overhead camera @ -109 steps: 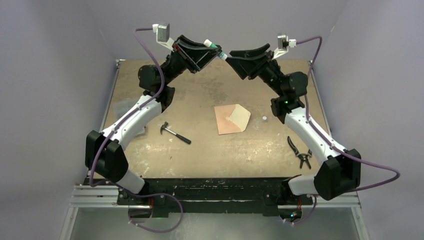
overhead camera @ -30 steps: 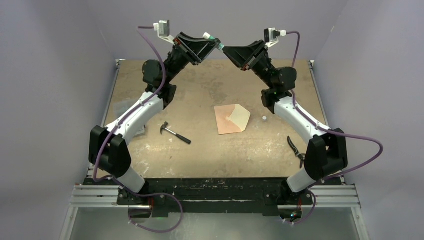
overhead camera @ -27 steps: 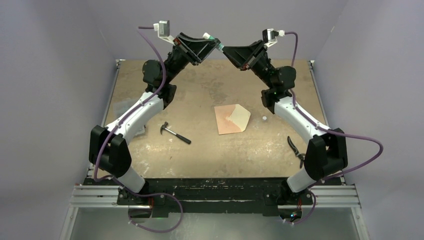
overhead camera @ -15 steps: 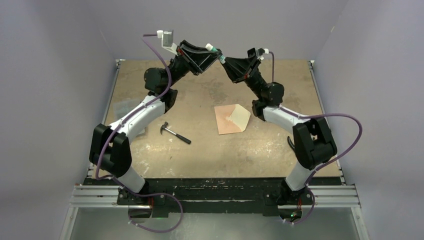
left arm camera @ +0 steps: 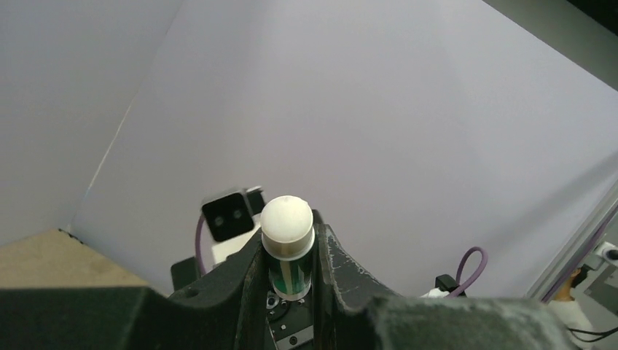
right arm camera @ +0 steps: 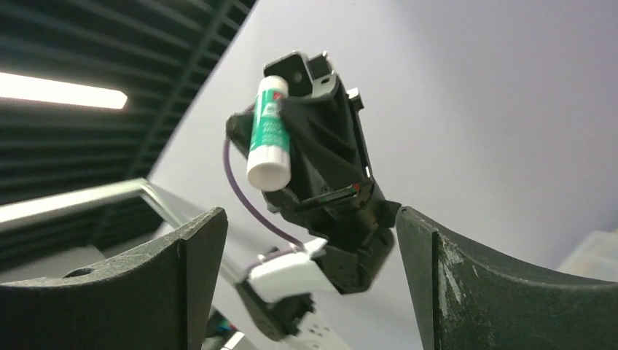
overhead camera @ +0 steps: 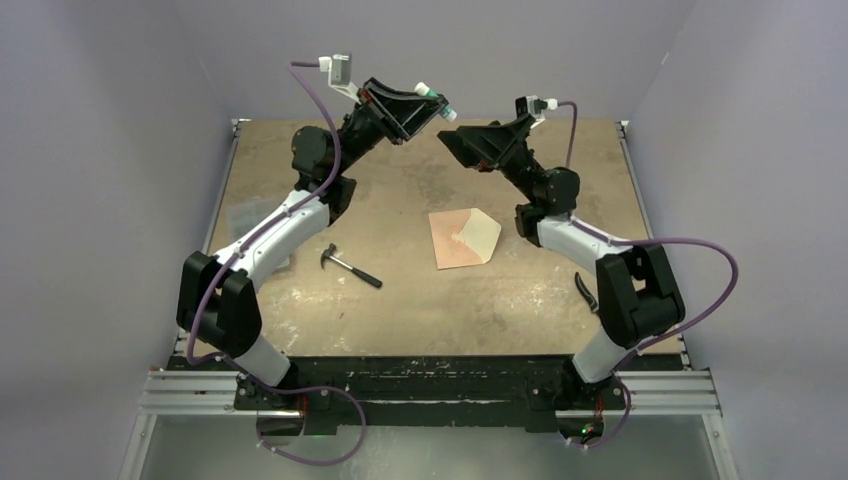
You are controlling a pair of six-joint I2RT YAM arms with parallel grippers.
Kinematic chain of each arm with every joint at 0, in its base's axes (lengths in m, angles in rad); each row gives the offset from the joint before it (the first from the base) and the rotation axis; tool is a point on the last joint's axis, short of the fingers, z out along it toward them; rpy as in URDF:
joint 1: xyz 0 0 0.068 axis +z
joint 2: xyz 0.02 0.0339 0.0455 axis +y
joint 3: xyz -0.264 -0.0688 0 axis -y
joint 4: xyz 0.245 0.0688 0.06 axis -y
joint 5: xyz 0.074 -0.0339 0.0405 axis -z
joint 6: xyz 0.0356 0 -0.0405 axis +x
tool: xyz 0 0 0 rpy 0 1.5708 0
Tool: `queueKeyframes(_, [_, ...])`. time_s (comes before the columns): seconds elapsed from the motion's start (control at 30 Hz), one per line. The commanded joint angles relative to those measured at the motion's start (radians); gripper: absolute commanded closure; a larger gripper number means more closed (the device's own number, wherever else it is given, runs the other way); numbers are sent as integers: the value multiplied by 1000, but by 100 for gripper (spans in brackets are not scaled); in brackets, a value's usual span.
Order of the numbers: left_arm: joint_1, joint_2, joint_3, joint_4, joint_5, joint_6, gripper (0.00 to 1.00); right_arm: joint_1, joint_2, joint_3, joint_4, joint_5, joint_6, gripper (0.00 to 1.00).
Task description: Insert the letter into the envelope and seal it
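Note:
The envelope (overhead camera: 455,242) lies flat on the middle of the table, its pale cream flap (overhead camera: 481,237) open to the right. The letter is hidden; no separate sheet shows. My left gripper (overhead camera: 428,103) is raised high over the table's far side, shut on a green and white glue stick (left arm camera: 287,235) that points down and to the right. The right wrist view shows the same glue stick (right arm camera: 268,135) in the left gripper's fingers. My right gripper (overhead camera: 452,140) hangs in the air just right of the stick's tip, apart from it, open with nothing between its fingers (right arm camera: 186,277).
A small hammer (overhead camera: 350,266) lies left of the envelope. Black pliers (overhead camera: 588,290) lie at the right, partly behind my right arm. A clear plastic piece (overhead camera: 245,215) sits at the table's left edge. Lilac walls close in the table on three sides.
My right gripper, which was shut at the glue stick's tip, has opened and drawn back down and right. The right arm's elbow has swung inward. The left gripper keeps its hold.

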Motion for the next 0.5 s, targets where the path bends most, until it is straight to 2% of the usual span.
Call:
queueKeyframes(0.0, [-3, 11, 91, -124, 3, -74, 100, 6, -125, 14, -150, -100, -479, 12])
queueKeyframes(0.13, [-3, 22, 142, -207, 33, -110, 100, 6, -204, 93, -499, -28, -798, 11])
queueKeyframes(0.2, [-3, 18, 152, -243, 40, -115, 100, 5, -209, 161, -628, -31, -889, 13])
queueKeyframes(0.27, [-3, 16, 153, -246, 42, -121, 100, 5, -201, 203, -676, -47, -906, 17])
queueKeyframes(0.37, [-3, 10, 149, -228, 49, -139, 100, 4, -188, 229, -677, -75, -900, 29])
queueKeyframes(0.47, [-2, 5, 142, -207, 51, -145, 100, 3, -181, 225, -625, -98, -837, 51])
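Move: The glue stick is pinched about its middle in the left fingers, so its centre lies right at that hand. From the right hand it lies some 5 cm above, 4 cm to the left and 3 cm ahead, its lower end nearest. The envelope lies on the table about 42 cm below the right hand, roughly 4 cm back and 5 cm to its right. The glue stick's lower end is what the empty right hand comes back up to. After a slight dip back, that hand rises about 4 cm and eases forward, rolling some 40 degrees about its own pointing line, counter-clockwise seen from behind it, with its wide-open fingers starting to close around the end. The left keeps its pinch, shifting slightly right and forward and tilting a little. ##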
